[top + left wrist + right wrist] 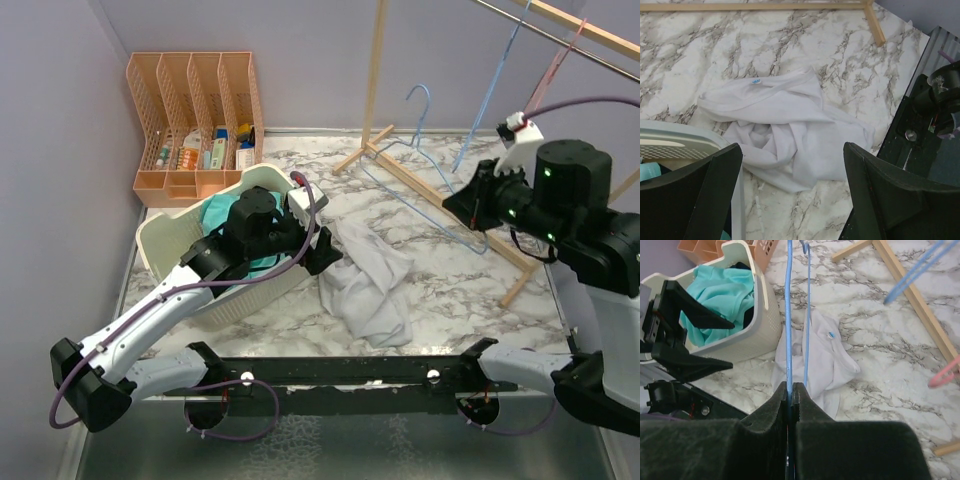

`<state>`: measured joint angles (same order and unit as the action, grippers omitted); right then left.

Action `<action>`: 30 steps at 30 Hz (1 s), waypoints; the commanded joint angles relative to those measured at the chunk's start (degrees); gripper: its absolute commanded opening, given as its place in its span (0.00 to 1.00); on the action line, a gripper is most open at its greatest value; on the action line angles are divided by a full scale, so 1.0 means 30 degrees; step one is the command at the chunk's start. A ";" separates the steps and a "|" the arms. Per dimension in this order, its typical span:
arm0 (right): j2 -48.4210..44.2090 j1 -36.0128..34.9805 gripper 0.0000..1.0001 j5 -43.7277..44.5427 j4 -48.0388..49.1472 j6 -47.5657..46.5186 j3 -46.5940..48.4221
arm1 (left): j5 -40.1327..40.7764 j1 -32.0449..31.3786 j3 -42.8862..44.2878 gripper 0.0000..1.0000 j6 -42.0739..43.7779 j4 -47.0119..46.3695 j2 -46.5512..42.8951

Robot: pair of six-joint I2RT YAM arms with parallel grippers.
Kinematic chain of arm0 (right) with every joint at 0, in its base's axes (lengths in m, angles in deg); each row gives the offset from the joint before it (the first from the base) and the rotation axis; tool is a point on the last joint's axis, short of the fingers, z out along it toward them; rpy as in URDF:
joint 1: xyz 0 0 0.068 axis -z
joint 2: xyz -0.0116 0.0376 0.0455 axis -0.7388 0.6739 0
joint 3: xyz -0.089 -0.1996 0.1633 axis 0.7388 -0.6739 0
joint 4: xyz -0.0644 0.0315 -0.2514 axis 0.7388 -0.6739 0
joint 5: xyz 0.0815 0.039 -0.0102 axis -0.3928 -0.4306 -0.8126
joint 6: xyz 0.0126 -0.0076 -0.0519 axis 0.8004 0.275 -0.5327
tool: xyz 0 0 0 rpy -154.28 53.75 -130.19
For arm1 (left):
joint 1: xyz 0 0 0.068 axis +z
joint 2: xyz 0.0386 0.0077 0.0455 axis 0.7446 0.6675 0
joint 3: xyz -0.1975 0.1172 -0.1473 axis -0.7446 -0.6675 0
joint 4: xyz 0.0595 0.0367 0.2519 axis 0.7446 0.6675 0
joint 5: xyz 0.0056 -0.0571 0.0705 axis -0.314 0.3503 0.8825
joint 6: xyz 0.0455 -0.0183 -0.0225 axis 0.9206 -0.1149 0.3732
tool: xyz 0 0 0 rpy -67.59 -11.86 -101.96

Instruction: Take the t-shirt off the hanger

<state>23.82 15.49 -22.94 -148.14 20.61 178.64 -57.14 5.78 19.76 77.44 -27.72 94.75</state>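
The white t-shirt lies crumpled on the marble table, free of the hanger; it also shows in the left wrist view and the right wrist view. My left gripper is open and empty well above the table, by the shirt's left edge. My right gripper is shut on the blue wire hanger, held bare above the table; its wire runs out from between the pads.
A white laundry basket with a teal garment stands left of the shirt. A wooden rack base crosses the right side, with blue and pink hangers on its rail. An orange organizer is at the back left.
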 commanded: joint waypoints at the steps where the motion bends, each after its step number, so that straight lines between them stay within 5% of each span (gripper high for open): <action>1: 0.1830 0.0050 0.01 0.0517 0.1493 -0.0529 0.1629 | 0.0272 0.0048 -0.0591 0.85 -0.0364 -0.0895 -0.0888; 7: 0.3123 0.0064 0.01 0.4680 0.4354 -0.0462 0.2786 | -0.0109 0.0041 -0.1366 0.84 -0.0558 -0.1773 -0.1004; 19: 0.2521 0.0049 0.01 1.2029 1.2822 -0.1101 -0.1152 | -0.0306 0.0041 -0.2026 0.83 -0.0398 -0.2087 -0.2146; 30: 0.2721 0.0050 0.01 1.4009 1.8237 -0.2369 -0.3471 | -0.0683 0.0031 -0.2308 0.83 -0.0465 -0.2079 -0.2287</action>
<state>31.88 15.49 14.46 -103.46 15.80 168.50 -57.56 5.78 13.69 76.21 -32.58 88.76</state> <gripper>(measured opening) 0.029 0.836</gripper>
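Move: The right hand still holds the emptied blue hanger by a corner; the free stretch of rail it is bound for lies roughly 22 cm ahead, a couple to the right and some 25 cm higher. Beside that stretch, the other blue hanger hangs about 22 cm ahead and 5 cm right, the pink one about 17 cm ahead and 12 cm right, both centred about 12 cm above the hand. From the left hand the rail spot is about 24 cm ahead, 25 cm right and 38 cm up. The right arm carries the pinched blue hanger forward towards the rail, about 15 cm, first fairly level and then climbing some 7 cm, while an initial small drift left turns into a shift to the right alongside the hanging hangers. From early in the reach the wrist swings clockwise by about 35 degrees and tips the fingers up from a downward slant to nearly level, bringing the hook round towards the rail, with the fingers shut on the wire throughout. ##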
